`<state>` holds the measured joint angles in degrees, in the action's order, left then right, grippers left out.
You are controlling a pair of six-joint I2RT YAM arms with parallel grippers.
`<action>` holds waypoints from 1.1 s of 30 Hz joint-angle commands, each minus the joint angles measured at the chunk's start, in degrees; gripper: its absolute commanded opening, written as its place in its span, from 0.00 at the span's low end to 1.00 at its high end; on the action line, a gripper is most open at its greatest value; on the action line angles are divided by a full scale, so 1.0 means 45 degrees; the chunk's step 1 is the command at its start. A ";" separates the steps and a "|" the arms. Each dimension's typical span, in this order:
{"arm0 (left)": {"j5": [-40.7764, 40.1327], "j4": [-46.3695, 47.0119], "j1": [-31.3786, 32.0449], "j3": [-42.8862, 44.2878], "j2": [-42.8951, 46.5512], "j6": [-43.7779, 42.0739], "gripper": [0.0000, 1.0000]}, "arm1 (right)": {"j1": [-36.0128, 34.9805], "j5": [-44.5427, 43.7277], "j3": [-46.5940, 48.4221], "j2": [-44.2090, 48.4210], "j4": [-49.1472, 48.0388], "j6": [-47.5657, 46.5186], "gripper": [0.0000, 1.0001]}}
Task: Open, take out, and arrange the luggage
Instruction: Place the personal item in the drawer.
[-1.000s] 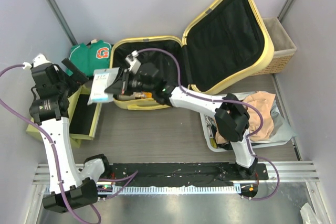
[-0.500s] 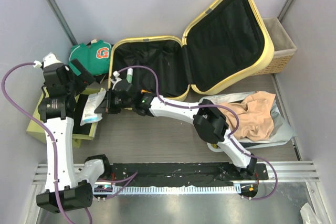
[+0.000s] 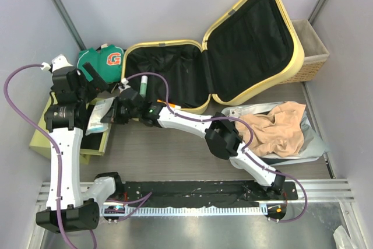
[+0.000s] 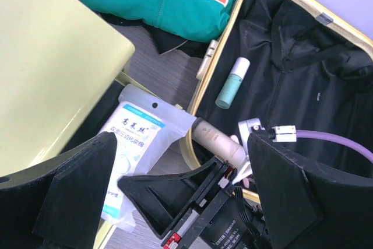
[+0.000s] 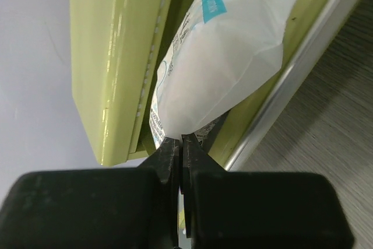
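Note:
The luggage (image 3: 256, 4) lies open at the back, pale yellow with black lining (image 4: 303, 86). A mint tube (image 4: 232, 83) and a beige bottle (image 4: 218, 141) rest inside its lower half. My right gripper (image 5: 180, 144) is shut on the edge of a white packet (image 5: 221, 62) with blue print. It holds the packet (image 3: 98, 118) over the open yellow-green box (image 3: 93, 138) at the left. My left gripper (image 4: 180, 196) hangs open just above the packet (image 4: 137, 138) and the right gripper (image 3: 109, 115), with nothing between its fingers.
A green garment (image 3: 102, 59) with an orange G lies behind the box. A wicker basket (image 3: 309, 51) stands at the back right. A grey tray (image 3: 317, 147) holding beige cloth (image 3: 280, 129) sits right of the arms. Side walls close in the table.
My right arm has swung left from the luggage's front rim to the yellow-green box, carrying the white packet. The left gripper has shifted slightly back and stayed open.

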<state>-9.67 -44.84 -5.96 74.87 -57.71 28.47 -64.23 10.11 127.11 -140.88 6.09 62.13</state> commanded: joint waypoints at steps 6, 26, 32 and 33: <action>-0.1111 0.0063 0.0171 0.0706 0.0091 -0.0798 1.00 | -0.0239 -0.0041 0.1966 -0.0704 0.0599 0.0256 0.02; -0.1952 -0.0192 0.0601 0.0804 0.0325 -0.1443 1.00 | -0.0571 -0.0409 0.1969 -0.0473 0.0190 -0.0600 0.54; -0.1992 -0.0250 0.0621 0.0881 0.0306 -0.1483 1.00 | -0.0571 -0.0820 0.1385 0.0172 0.0132 -0.1091 0.70; -0.1953 -0.0289 0.0640 0.0959 0.0286 -0.1521 1.00 | -0.0571 -0.1072 0.1150 0.0522 -0.0023 -0.1227 0.70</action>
<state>-17.56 -46.15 -3.44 76.42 -57.36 23.00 -66.43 8.88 135.22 -145.53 6.87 60.12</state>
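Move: The open drawer's middle is about 5 cm left of the right gripper, some 3 cm back and 6 cm below it; the personal item is already pinched in those fingers. From that same gripper, the open suitcase base lies roughly 23 cm right and 15 cm ahead, and the teal garment about 20 cm ahead and 1 cm left. For the left gripper, the drawer is about 8 cm back, 4 cm left and 20 cm down. Ease the right gripper about 2.5 cm left and a little back over the drawer with the personal item still pinched, dipping nearly 2 cm into it. At the low point start spreading the fingers, then lift about 2.5 cm straight back up as they open to roughly two thirds, letting go of the item. ##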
